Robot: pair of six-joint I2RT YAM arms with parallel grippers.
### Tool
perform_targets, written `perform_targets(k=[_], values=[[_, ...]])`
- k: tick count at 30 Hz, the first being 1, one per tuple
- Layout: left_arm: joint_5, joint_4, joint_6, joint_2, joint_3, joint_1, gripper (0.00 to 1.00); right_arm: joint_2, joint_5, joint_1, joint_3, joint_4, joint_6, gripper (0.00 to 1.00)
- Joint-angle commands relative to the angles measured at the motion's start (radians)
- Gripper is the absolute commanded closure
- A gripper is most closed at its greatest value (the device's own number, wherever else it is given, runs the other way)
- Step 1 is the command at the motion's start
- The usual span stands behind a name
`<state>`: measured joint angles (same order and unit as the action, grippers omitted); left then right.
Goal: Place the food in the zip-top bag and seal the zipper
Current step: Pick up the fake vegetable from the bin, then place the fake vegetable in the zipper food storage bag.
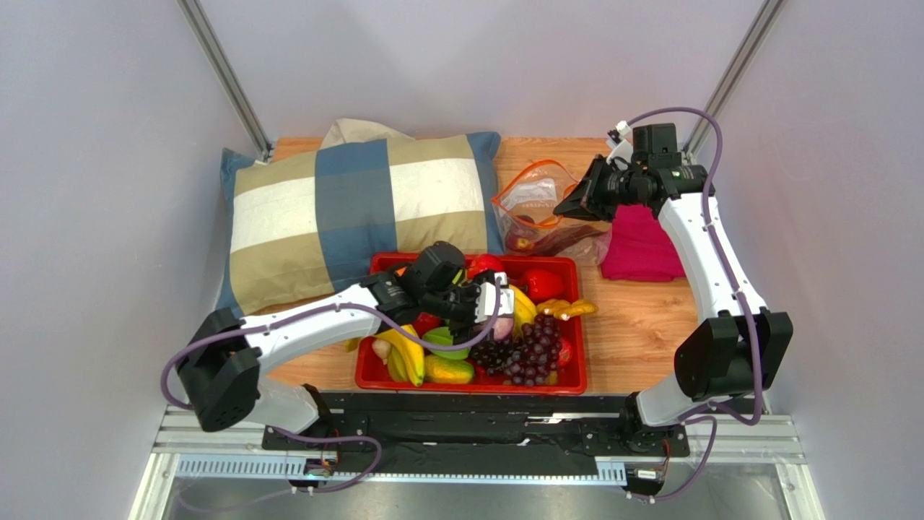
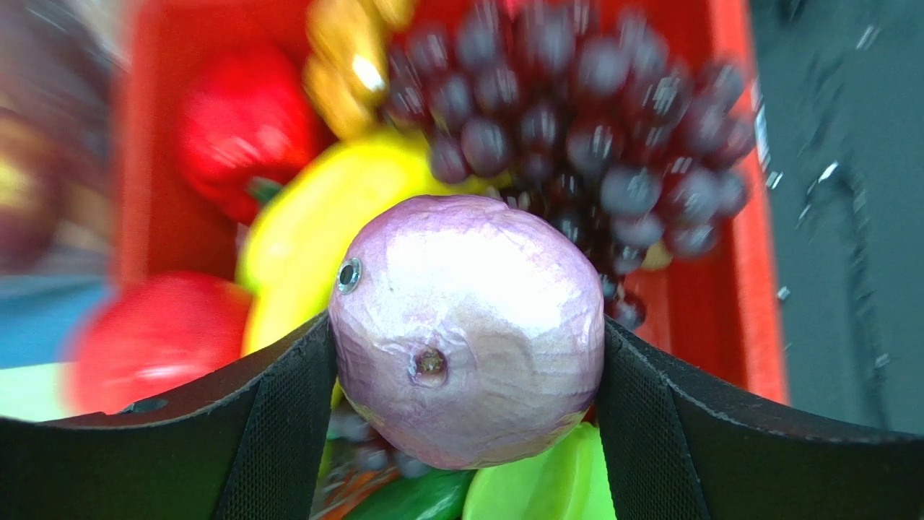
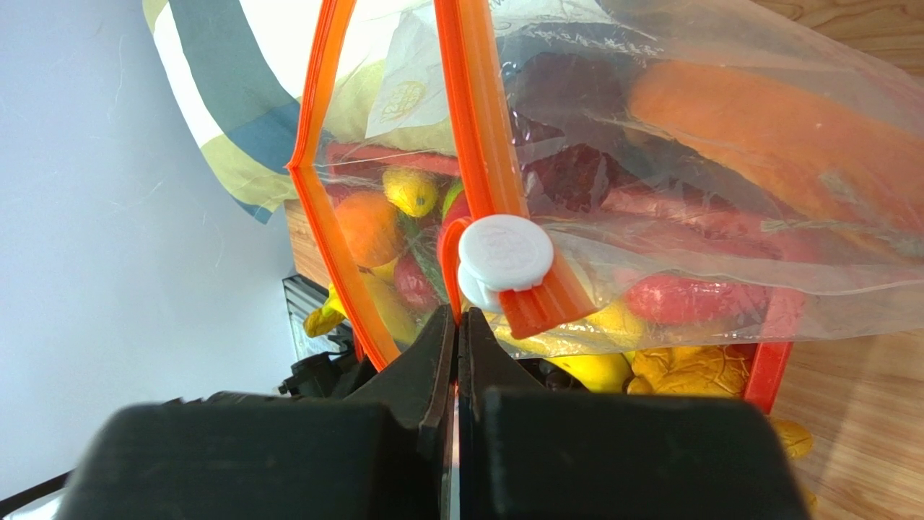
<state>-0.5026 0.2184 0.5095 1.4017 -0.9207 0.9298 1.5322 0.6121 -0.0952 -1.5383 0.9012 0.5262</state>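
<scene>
A round pink-purple onion (image 2: 466, 325) sits between the black fingers (image 2: 271, 433) of my left gripper (image 1: 490, 307), whose pads touch it on both sides, just above the other toy food in the red tray (image 1: 575, 374). My right gripper (image 3: 457, 320) is shut on the orange zipper (image 3: 477, 130) at the mouth of the clear zip-top bag (image 3: 705, 217), just below its white slider (image 3: 504, 252). The bag (image 1: 531, 200) is held up with its mouth open at the back right. A long orange piece and a round, dark red one lie inside it.
The tray holds dark grapes (image 1: 531, 347), bananas (image 1: 403, 352), a red pepper (image 1: 540, 284) and green pieces. A checked pillow (image 1: 347, 211) fills the back left. A folded magenta cloth (image 1: 640, 247) lies under the right arm. A yellow piece (image 1: 566, 309) rests on the tray's right rim.
</scene>
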Motion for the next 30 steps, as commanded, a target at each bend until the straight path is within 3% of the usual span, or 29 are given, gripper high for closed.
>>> perform_targets(k=[1, 4, 9, 12, 19, 24, 27, 30], values=[[-0.03, -0.004, -0.075, -0.127, -0.112, 0.006, 0.31, 0.002, 0.021, -0.006, -0.017, -0.008, -0.005, 1.0], [0.002, -0.043, -0.141, -0.133, -0.202, -0.026, 0.31, -0.001, 0.023, -0.006, -0.016, -0.012, -0.008, 1.0], [0.085, -0.097, -0.377, 0.035, -0.516, -0.118, 0.34, -0.014, 0.023, -0.006, 0.003, -0.012, -0.008, 1.0], [0.114, -0.123, -0.443, 0.146, -0.654, -0.12, 0.35, -0.018, 0.021, -0.009, 0.013, -0.013, -0.011, 1.0], [0.219, -0.18, -0.543, 0.362, -0.788, -0.12, 0.35, -0.023, 0.018, -0.009, -0.002, -0.015, -0.017, 1.0], [0.294, -0.169, -0.63, 0.463, -0.857, -0.132, 0.29, -0.035, 0.02, -0.009, 0.003, -0.013, -0.017, 1.0], [0.257, -0.18, -0.663, 0.488, -0.866, -0.141, 0.24, -0.041, 0.021, -0.009, 0.009, -0.016, -0.014, 1.0], [0.224, -0.177, -0.678, 0.485, -0.862, -0.143, 0.07, -0.041, 0.023, -0.008, 0.006, -0.018, -0.014, 1.0]])
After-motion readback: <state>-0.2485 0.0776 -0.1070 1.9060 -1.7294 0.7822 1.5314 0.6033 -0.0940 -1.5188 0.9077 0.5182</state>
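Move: The left hand already grips the onion, low over the bin; the zip-top bag's mouth lies about 18 cm ahead, 8 cm to the right and 9 cm above it. Nearer on the way, some 5 cm below the hand, sit the red apple, 9 cm ahead and 1 cm to the left, and the red pepper, 6 cm ahead and 8 cm to the right. From the right hand, shut on the bag's edge, the mouth is about 2 cm ahead, 4 cm left and 1 cm below. Keeping the onion pinched between its pads, the left hand lifts it steeply some 24 cm and swings it forward and to the right out of the bin, then goes on forward while sinking about 10 cm to the bag's mouth, and its grip just starts to loosen at the very end. On the way the wrist turns counter-clockwise some 35 degrees and its fingers tip up towards level, while the right hand stays in place, still pinching the bag's edge beside the zipper slider. ##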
